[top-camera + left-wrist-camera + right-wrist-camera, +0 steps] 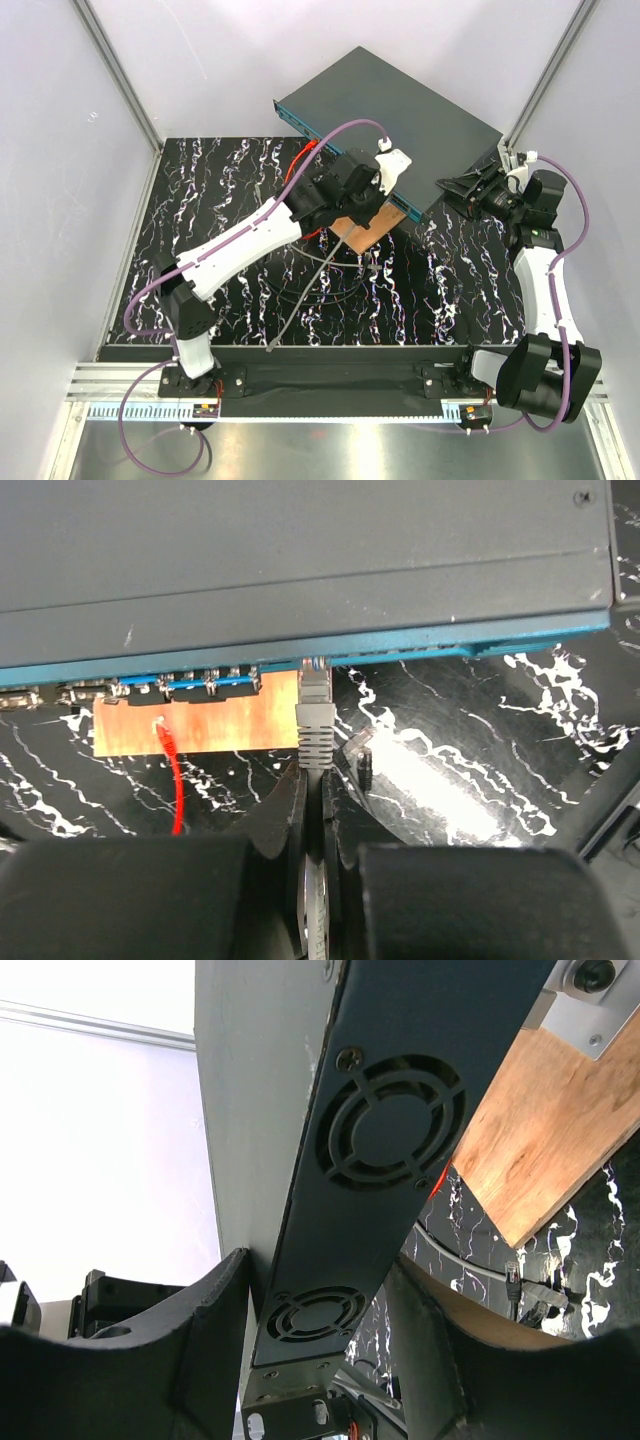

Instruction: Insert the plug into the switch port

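Observation:
The switch (400, 105) is a flat dark grey box at the back, with its blue-teal socket face (200, 680) turned toward the left arm. My left gripper (375, 195) (312, 775) is shut on a grey cable just behind its grey plug (313, 705). The plug's clear tip touches the socket face, and I cannot tell how deep it sits. My right gripper (462, 185) (320, 1270) is closed around the switch's fan-vented end (380, 1140), with one finger on each side.
A copper-brown plate (200, 725) lies under the socket face. A red cable (172, 780) runs over it. The grey cable (300, 300) trails toward the table's near edge. A loose plug (513, 1275) lies on the black marbled table (230, 190). White walls enclose the table.

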### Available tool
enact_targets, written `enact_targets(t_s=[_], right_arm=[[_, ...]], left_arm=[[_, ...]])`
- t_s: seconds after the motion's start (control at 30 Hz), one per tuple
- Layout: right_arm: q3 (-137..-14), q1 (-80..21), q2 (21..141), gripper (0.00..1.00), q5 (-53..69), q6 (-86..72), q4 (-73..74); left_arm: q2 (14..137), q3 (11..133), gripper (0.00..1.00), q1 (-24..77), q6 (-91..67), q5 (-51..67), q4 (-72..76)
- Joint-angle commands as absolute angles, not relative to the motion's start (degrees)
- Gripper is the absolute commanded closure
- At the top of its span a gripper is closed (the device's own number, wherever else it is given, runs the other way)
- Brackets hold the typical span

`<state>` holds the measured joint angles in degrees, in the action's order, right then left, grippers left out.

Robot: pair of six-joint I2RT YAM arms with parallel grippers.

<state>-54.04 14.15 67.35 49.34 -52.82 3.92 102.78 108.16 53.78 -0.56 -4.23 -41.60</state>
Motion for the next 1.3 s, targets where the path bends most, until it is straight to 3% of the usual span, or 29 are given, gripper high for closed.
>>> enact_targets(t_s=[0.0, 0.47, 0.5, 0.53, 0.57, 0.67, 0.77, 0.9, 1.0, 1.03, 1.13, 1.27], right_arm=[[-53.5, 12.6, 66.8, 1.00, 50.1, -52.4, -1.7], [-52.5, 10.3, 66.7, 1.00, 49.2, -52.6, -1.7], [-52.9, 10.3, 66.9, 0.98, 49.1, -52.6, -1.4], [-53.4, 10.3, 67.3, 0.94, 49.1, -52.3, -1.1], [-53.9, 10.4, 67.3, 0.81, 49.0, -51.9, -0.4], [-56.9, 10.5, 67.9, 0.59, 48.6, -49.8, 3.0], [-58.8, 10.5, 68.0, 0.47, 47.7, -48.7, 5.3], [-60.7, 11.2, 68.0, 0.14, 46.9, -46.5, 8.3], [-62.3, 11.8, 67.9, 0.01, 46.6, -44.6, 11.4], [-62.7, 12.0, 67.9, 0.00, 46.5, -44.0, 13.2], [-64.4, 12.9, 66.9, 0.00, 45.6, -41.1, 17.6], [-67.4, 15.2, 65.8, 0.00, 44.7, -35.5, 23.5]], left_arm=[[104.2, 112.4, 1.00, 53.2, -3.1, -2.8, -35.7], [108.1, 120.3, 1.00, 53.3, -3.3, -0.7, -32.9], [107.8, 120.0, 0.92, 53.3, -3.0, -0.4, -33.3], [107.5, 119.4, 0.87, 53.3, -2.8, -0.4, -33.6], [106.1, 118.6, 0.83, 53.2, -2.7, 0.1, -33.9], [101.5, 113.7, 0.74, 52.5, -2.1, 3.3, -36.2], [96.5, 105.9, 0.68, 51.4, -1.5, 5.0, -37.6], [83.7, 93.3, 0.55, 47.5, -1.2, 14.4, -37.5], [73.6, 85.2, 0.47, 43.2, -2.5, 19.9, -35.0], [71.4, 83.3, 0.42, 40.8, -4.1, 19.5, -34.4], [64.8, 78.8, 0.41, 35.1, -7.6, 18.8, -34.1], [62.8, 74.6, 0.36, 17.0, -14.9, 17.5, -36.1]])
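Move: The left gripper still holds the grey plug at its port near the right end of the switch's front face; the port lies about 3 cm ahead, 3 cm right and 1 cm below that hand. The red plug is roughly 14 cm ahead and 12 cm left, the switch's near right corner some 9 cm right and 1 cm back; the wooden board lies around 14 cm below, 1 cm ahead, 2 cm left. From the right hand, gripping the switch's end, the port is about 12 cm left, 1 cm back, level. Ease the left gripper barely 1 cm to the right to press the grey plug into its port while the right hand keeps its grip on the switch's end. Then open the left fingers off the plug, draw back about 5 cm and swing away left some 20 cm, rising as you go. Meanwhile open the right fingers wide to release the switch. ##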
